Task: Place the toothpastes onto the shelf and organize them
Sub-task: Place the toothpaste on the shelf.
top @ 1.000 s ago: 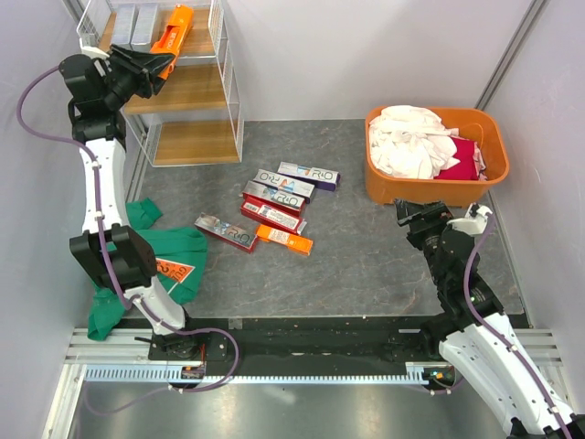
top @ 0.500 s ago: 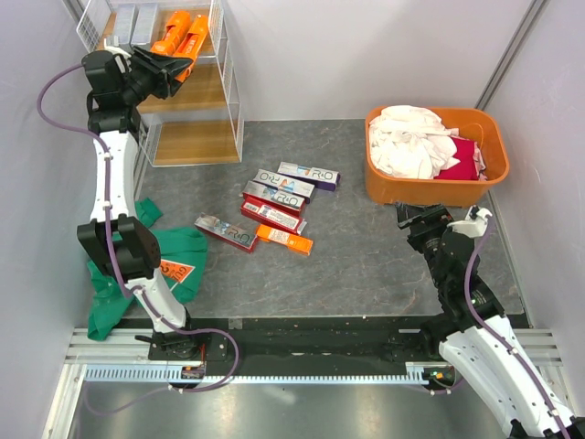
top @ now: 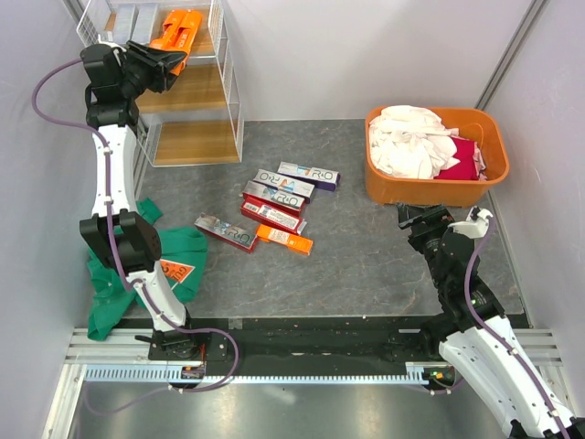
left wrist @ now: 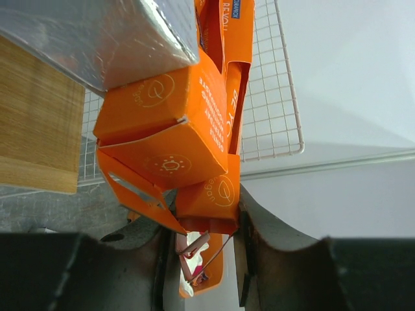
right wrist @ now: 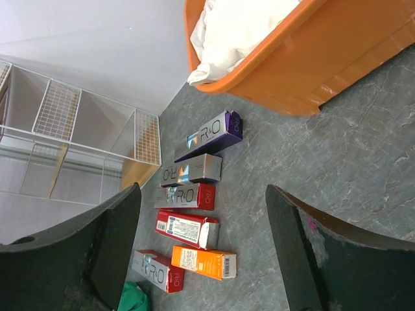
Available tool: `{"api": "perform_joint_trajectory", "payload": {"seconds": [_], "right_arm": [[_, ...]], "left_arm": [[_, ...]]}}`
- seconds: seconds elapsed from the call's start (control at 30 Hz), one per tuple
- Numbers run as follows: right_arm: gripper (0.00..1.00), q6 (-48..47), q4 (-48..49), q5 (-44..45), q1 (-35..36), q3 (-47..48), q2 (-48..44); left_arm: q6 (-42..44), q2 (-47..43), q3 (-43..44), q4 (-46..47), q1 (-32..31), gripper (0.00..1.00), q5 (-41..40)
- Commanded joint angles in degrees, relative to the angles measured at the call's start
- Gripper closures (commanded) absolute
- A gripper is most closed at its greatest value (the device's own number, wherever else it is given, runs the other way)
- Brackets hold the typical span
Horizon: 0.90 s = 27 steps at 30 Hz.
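Observation:
My left gripper (top: 161,60) is up at the top tier of the shelf (top: 187,90), shut on the end of an orange toothpaste carton (left wrist: 214,194). That carton lies against a second orange one (left wrist: 165,139), beside silver cartons (top: 133,20). In the left wrist view the gripper (left wrist: 202,223) pinches the carton's end with its flap hanging loose. Several toothpastes lie on the floor: purple (top: 309,174), silver (top: 279,182), red (top: 272,215), red-and-silver (top: 226,231) and orange (top: 284,240). My right gripper (top: 422,218) hovers open at the right, facing them (right wrist: 204,191), holding nothing.
An orange tub (top: 430,189) of laundry stands at the right, just behind the right gripper. A green cloth (top: 174,254) lies on the floor by the left arm's base. The lower shelf boards (top: 194,142) are bare. White walls close in on both sides.
The left gripper has carried the orange carton slightly down onto the top tier, beside the other orange carton. The right arm has hardly moved.

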Motion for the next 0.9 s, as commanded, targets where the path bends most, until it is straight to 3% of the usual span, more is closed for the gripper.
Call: {"api": "perform_joint_trajectory", "payload": {"seconds": [0.0, 0.37, 0.47, 0.57, 0.6, 0.7, 0.87], "right_arm": [[0.14, -0.5, 0.0, 1.0, 0.1, -0.2, 0.2], [0.14, -1.2, -0.4, 0.9, 0.1, 0.2, 0.3], [0.14, -1.4, -0.9, 1.3, 0.1, 0.2, -0.1], [0.14, -1.5, -1.2, 1.4, 0.1, 0.2, -0.2], [0.14, -1.6, -1.4, 1.4, 0.1, 0.2, -0.2], [0.14, -1.5, -1.7, 1.4, 0.1, 0.3, -0.2], [0.14, -1.4, -1.9, 1.3, 0.1, 0.4, -0.1]], "left_arm": [[-0.1, 1.3, 3.6, -0.1, -0.1, 0.67, -4.6], [-3.4, 4.8, 8.1, -0.2, -3.7, 0.65, -11.8], [-3.3, 4.4, 7.8, -0.1, -4.0, 0.59, -14.2], [-3.2, 3.9, 7.9, 0.0, -4.1, 0.48, -15.6], [-3.3, 3.8, 7.7, 0.2, -4.2, 0.34, -15.5], [-3.1, 3.5, 7.7, 0.6, -4.3, 0.13, -14.7], [-2.2, 1.5, 3.5, 2.6, -4.4, 0.05, -11.7]]}}
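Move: The left hand grips the near end of an orange toothpaste already reaching over the top shelf. The free spot for it has its middle about 8 cm ahead and 2 cm right, roughly at hand height. The first orange toothpaste lies about 6 cm ahead and 2 cm left, and the nearer silver box some 7 cm ahead and 6 cm left. From the right hand that spot is around 37 cm ahead, 49 cm left and 20 cm up. Still pinching the orange toothpaste by its near end, the left hand pushes it forward about 3 cm, deeper onto the top shelf beside the first orange one, while the wrist turns some 10 degrees counter-clockwise. It then stops, lets go by opening the fingers from partly closed to nearly wide, and edges up about half a centimetre. ##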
